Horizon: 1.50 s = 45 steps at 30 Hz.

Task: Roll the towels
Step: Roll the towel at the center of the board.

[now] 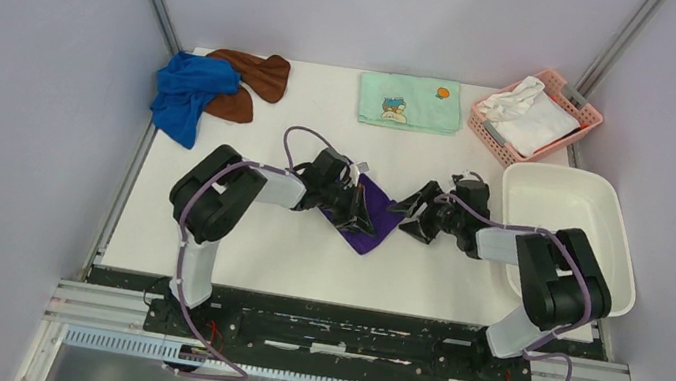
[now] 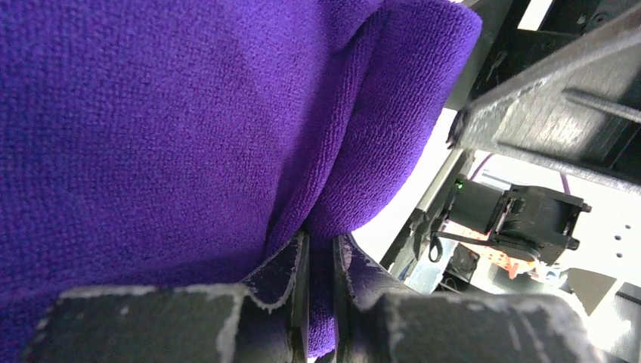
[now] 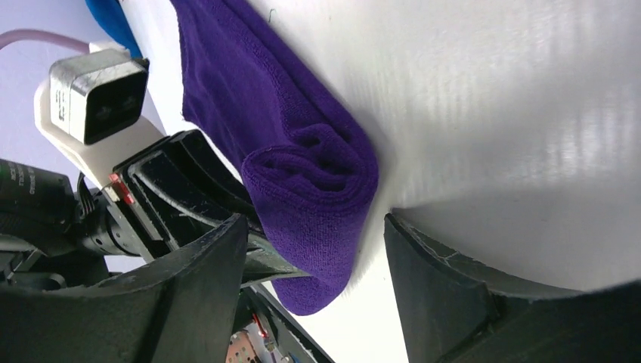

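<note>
The dark purple towel point(image 1: 372, 218) lies mid-table, partly rolled at its near end. In the left wrist view it point(image 2: 166, 128) fills about the left half of the frame. My left gripper point(image 1: 357, 216) is shut on an edge of it point(image 2: 320, 302). My right gripper point(image 1: 408, 217) is open, its jaws wide on either side of the rolled end point(image 3: 317, 189), touching nothing. The royal blue towel point(image 1: 185, 92) and the rust-brown towel point(image 1: 251, 82) lie bunched together at the back left corner.
A pale green cartoon-print towel point(image 1: 410, 101) lies flat at the back centre. A pink basket point(image 1: 584, 114) holds a white cloth point(image 1: 527, 116) at the back right. A white tub point(image 1: 605, 205) stands at the right edge.
</note>
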Each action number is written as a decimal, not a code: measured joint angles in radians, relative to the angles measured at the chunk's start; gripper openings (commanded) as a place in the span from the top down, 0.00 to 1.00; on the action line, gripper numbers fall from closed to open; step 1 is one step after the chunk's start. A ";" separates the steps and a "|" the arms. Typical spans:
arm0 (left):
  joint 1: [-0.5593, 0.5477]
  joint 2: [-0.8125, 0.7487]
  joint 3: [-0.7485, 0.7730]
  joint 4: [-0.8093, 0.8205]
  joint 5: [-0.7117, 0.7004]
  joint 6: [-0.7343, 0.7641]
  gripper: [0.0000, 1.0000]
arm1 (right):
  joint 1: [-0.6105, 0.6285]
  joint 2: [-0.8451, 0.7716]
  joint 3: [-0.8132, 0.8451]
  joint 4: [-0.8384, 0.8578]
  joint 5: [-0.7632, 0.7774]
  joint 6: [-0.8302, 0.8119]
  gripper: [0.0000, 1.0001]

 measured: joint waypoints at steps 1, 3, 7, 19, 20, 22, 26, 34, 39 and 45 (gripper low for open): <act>0.002 0.003 0.000 0.003 0.006 -0.005 0.93 | 0.007 0.007 -0.004 0.019 -0.006 0.007 0.27; 0.006 0.008 0.000 0.007 0.014 -0.019 0.92 | 0.017 0.018 -0.009 0.045 -0.008 0.014 0.30; 0.007 0.013 0.000 0.011 0.024 -0.030 0.89 | 0.033 0.045 -0.017 0.095 -0.004 0.027 0.41; 0.002 -0.016 0.000 -0.032 -0.026 -0.029 0.55 | 0.051 0.105 0.043 0.013 0.031 0.008 0.82; -0.001 -0.028 0.000 -0.047 -0.042 -0.025 0.52 | 0.056 0.101 0.056 -0.016 0.041 -0.002 0.84; -0.018 -0.072 0.000 -0.101 -0.109 -0.009 0.47 | 0.074 0.084 0.096 -0.111 0.082 -0.027 0.85; -0.078 -0.175 0.000 -0.222 -0.294 0.047 0.31 | 0.112 0.049 0.183 -0.318 0.184 -0.065 0.86; -0.348 -0.331 0.024 -0.352 -0.824 0.202 0.26 | 0.136 0.040 0.310 -0.588 0.297 -0.092 0.86; -0.533 -0.313 0.049 -0.348 -1.143 0.351 0.27 | 0.136 0.047 0.335 -0.650 0.308 -0.092 0.85; -0.640 -0.171 0.127 -0.318 -1.358 0.521 0.28 | 0.136 0.056 0.353 -0.678 0.307 -0.089 0.85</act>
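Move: The left hand still pinches the rolled side of the purple towel; that roll's near end lies about 3 cm back and 1 cm left of it, 1 cm lower. For the open right hand, the roll's right end is only about 1 cm to the left and 2 cm below, level fore and aft. The towel's flat part lies 11 cm left of the right hand and 3 cm ahead, the green towel roughly 26 cm straight ahead, both some 4 cm lower. Down about 2 cm after a small shift left, the right hand closes and pinches the roll's right end, then draws it 2 cm to the right and slightly up while its wrist rolls and tips some 25 degrees. The left fingers open and come off the roll; that hand goes up about 5 cm and back 4, swinging from pointing right to pointing mostly forward, over the near end. ##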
